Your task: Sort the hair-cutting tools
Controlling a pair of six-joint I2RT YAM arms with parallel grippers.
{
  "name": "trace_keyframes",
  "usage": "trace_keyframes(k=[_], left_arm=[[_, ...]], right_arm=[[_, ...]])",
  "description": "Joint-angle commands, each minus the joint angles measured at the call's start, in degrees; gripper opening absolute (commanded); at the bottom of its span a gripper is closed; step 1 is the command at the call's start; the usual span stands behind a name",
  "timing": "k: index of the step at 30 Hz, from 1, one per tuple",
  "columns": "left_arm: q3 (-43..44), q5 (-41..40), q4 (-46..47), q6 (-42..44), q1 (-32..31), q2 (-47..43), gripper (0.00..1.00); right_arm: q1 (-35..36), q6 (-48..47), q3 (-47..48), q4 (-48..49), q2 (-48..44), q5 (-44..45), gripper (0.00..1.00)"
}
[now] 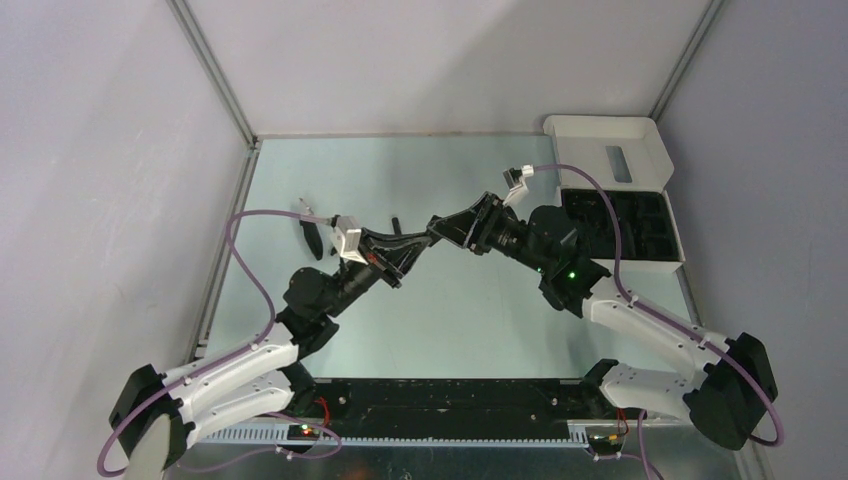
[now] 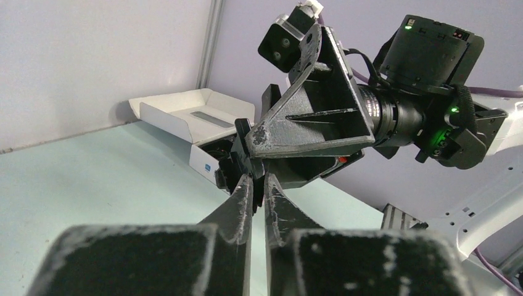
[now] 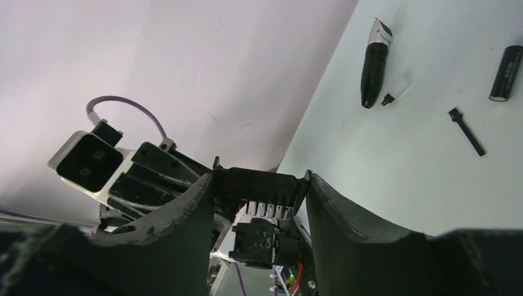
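Note:
The squarish black comb attachment [image 3: 247, 185] is clamped between the fingers of my right gripper [image 3: 259, 180], held in the air over mid-table. My left gripper [image 2: 259, 180] meets it there [image 1: 428, 238]. Its fingers are nearly together, pinched on a thin edge of the same comb [image 2: 237, 163]. The right gripper [image 1: 440, 224] faces the left one tip to tip. On the table at the left lie the tapered trimmer body with silver tip [image 3: 374, 65] [image 1: 313, 238], a small clear-tipped piece [image 3: 395, 91], the thin stick [image 3: 467, 131] and a short cylinder [image 3: 507, 65].
The white box with its black moulded insert [image 1: 625, 225] and raised lid [image 1: 610, 150] stands at the back right; it also shows in the left wrist view [image 2: 185, 114]. Grey walls close in the table at the back and on both sides.

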Motion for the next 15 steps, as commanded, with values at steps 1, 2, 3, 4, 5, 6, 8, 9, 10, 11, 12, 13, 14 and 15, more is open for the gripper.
trace_keyframes(k=[1, 2, 3, 4, 5, 6, 8, 9, 10, 11, 12, 13, 14, 15], left_arm=[[0.7, -1.2, -2.2, 2.1, -0.4, -1.2, 0.20], [0.7, -1.9, -3.8, 2.5, -0.4, -1.6, 0.26], [0.9, -2.2, -4.5, 3.3, -0.3, -2.6, 0.38], [0.9, -3.2, -6.3, 3.6, -0.4, -3.2, 0.44], [1.1, -3.7, -7.3, 4.5, -0.4, -4.6, 0.56], [1.3, -5.1, -9.9, 4.9, -0.4, -6.3, 0.62], [2.1, -8.2, -15.1, 6.2, -0.4, -9.4, 0.78], [3.2, -11.4, -17.8, 6.4, -0.3, -10.6, 0.89], [4.0, -13.2, -24.1, 6.5, -0.3, -12.8, 0.94], [6.1, -17.3, -27.4, 6.6, -0.2, -13.9, 0.98], [7.1, -19.0, -34.1, 7.1, 0.0, -15.7, 0.99], [9.6, -21.2, -40.9, 7.5, 0.6, -16.5, 1.00], [10.9, -22.0, -44.4, 7.8, 1.1, -17.7, 1.00], [13.3, -23.1, -50.6, 7.9, 2.4, -18.0, 1.00]], right_arm=[[-0.4, -3.3, 2.4, -1.6, -2.2, 0.3, 0.23], [-0.7, -3.9, 2.5, -2.0, -2.4, -0.2, 0.21], [-1.6, -4.4, 2.7, -3.1, -2.5, -1.4, 0.17], [-2.1, -5.3, 3.1, -3.9, -2.6, -2.1, 0.16], [-3.1, -5.9, 3.4, -5.6, -2.8, -3.3, 0.14], [-3.6, -7.2, 4.0, -6.5, -2.9, -3.9, 0.14], [-5.5, -9.9, 5.5, -12.3, -3.2, -5.1, 0.13], [-6.9, -11.0, 6.0, -14.1, -3.5, -5.1, 0.12], [-7.6, -13.6, 7.2, -18.4, -3.6, -5.1, 0.12], [-9.1, -15.0, 7.8, -20.9, -3.6, -4.8, 0.12], [-10.8, -17.8, 9.2, -26.3, -3.6, -4.4, 0.11], [-11.7, -19.3, 10.0, -29.1, -3.2, -3.5, 0.11], [-13.7, -22.2, 11.5, -34.1, -3.0, -3.0, 0.10], [-14.7, -23.6, 12.2, -36.8, -2.4, -1.7, 0.10]])
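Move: The black guide comb sits between both grippers' tips, about 1 cm ahead and 1 cm to the right of the left hand. From the left hand, the small brush lies some 6 cm ahead, 9 cm left, and the black tube some 13 cm ahead, 7 cm left, both about 27 cm down. The right hand's goal, the open case's tray, is roughly 15 cm ahead, 42 cm right, 26 cm below; its lid lies about 20 cm farther out. Rightwards and forward, sinking about 2 cm, the right hand carries the guide comb out of the left gripper towards the case, some 6 cm sideways, keeping its pinch and rolling about 15 degrees, left side down. The left fingers spread wide and let go; that hand dips slightly, then backs about 6 cm left, turning some 15 degrees counter-clockwise. ##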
